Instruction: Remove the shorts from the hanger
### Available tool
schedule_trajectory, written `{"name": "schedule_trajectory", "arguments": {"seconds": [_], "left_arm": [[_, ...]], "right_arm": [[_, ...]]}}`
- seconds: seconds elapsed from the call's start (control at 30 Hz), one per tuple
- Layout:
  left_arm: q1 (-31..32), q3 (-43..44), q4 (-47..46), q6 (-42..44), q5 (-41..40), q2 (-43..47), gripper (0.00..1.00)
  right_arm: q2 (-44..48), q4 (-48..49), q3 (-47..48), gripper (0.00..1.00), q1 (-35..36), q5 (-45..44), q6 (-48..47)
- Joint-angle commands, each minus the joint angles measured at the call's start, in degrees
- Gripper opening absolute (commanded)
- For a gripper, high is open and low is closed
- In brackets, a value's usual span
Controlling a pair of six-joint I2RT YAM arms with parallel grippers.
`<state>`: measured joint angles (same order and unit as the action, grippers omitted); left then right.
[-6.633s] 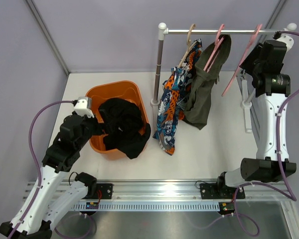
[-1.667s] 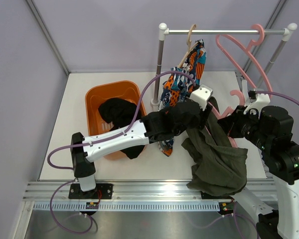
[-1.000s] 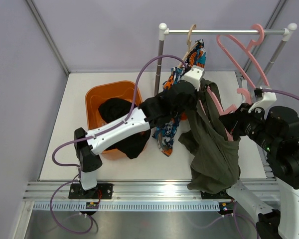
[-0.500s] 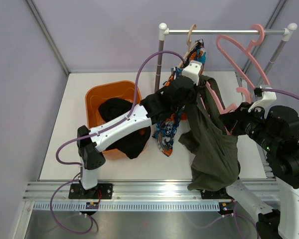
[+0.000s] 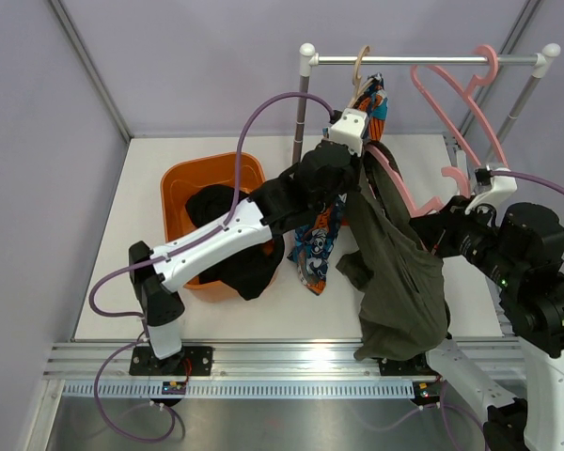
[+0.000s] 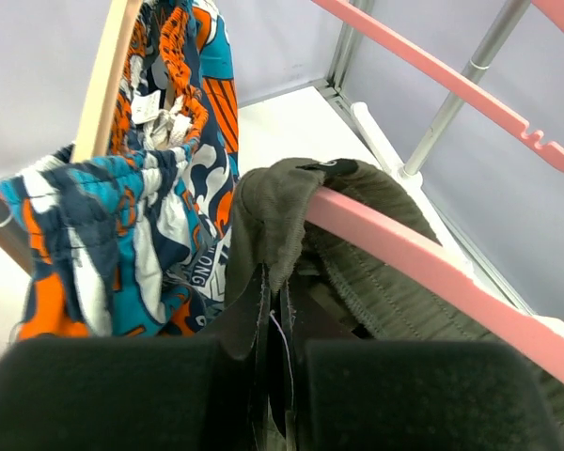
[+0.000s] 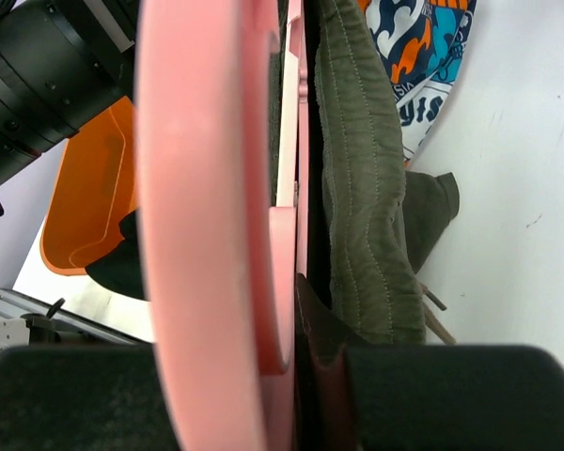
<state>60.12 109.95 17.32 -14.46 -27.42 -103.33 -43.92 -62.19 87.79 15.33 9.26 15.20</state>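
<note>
The olive green shorts hang from a pink hanger held in the air over the table's right half. My left gripper is shut on their waistband at the hanger's far end. My right gripper is shut on the near end of that hanger, with the olive cloth draped beside it. The patterned shorts stay on a wooden hanger on the rail. The black shorts lie in the orange basket.
An empty pink hanger hangs on the rail at the right. The rack's left post stands just behind the left arm. The basket sits below and to the left of the hanger.
My left gripper has come over from the basket and closed on the olive waistband. The right gripper has moved away from the rail and closed.
</note>
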Motion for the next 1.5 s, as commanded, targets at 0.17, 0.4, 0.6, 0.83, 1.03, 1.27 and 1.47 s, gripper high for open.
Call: {"name": "schedule_trajectory", "arguments": {"seconds": [0.17,0.4,0.6,0.83,1.03,1.27,1.47], "left_arm": [[-7.7,7.0,-1.2,3.2,-10.0,-3.3,0.00],[-9.6,9.8,-0.7,3.8,-9.8,-5.0,0.00],[-10.1,10.0,0.3,3.8,-6.2,-6.0,0.00],[-10.7,11.3,2.9,3.9,-3.5,-9.3,0.00],[-10.7,10.3,2.7,3.8,-1.5,-9.7,0.00],[-10.5,1.5,-1.0,1.7,5.3,-5.8,0.00],[-4.1,-7.7,-5.7,6.4,9.5,2.7,0.00]], "right_arm": [[3.1,-7.7,4.6,0.00,0.3,8.0,-1.0],[4.3,-8.3,4.6,0.00,0.3,8.2,-1.1],[4.7,-6.8,5.8,0.00,0.3,7.8,-0.2],[5.2,-5.1,7.1,0.00,0.3,8.1,0.4],[5.3,-4.4,7.8,0.00,0.3,7.7,0.6],[5.3,-1.0,7.9,0.00,0.4,2.0,2.1],[3.8,5.3,3.7,0.00,0.3,-4.9,3.8]]}}
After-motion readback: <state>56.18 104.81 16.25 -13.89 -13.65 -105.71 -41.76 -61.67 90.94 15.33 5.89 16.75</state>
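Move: The left fingers already pinch the olive shorts' waistband; the pink hanger's left end is still tucked inside it, about 2 cm ahead, 2 cm right and 3 cm above them. The patterned shorts hang some 8 cm ahead, 5 cm left and 8 cm lower; the empty hanger on the rod is about 10 cm ahead, 18 cm right and 3 cm higher. From the right hand, which grips the pink hanger near its hook, that left end lies roughly 18 cm ahead and 12 cm left, about level. Keep the waistband pinched and bring the left gripper some 3.5 cm forward, then draw it down about 6 cm below where it began, easing slightly right and, late on, back, so the band goes down off the hanger's left end. Meanwhile keep the right grip on the hanger and lift it about 3 cm, pulling it slightly back, its fingers tilting up a little. ##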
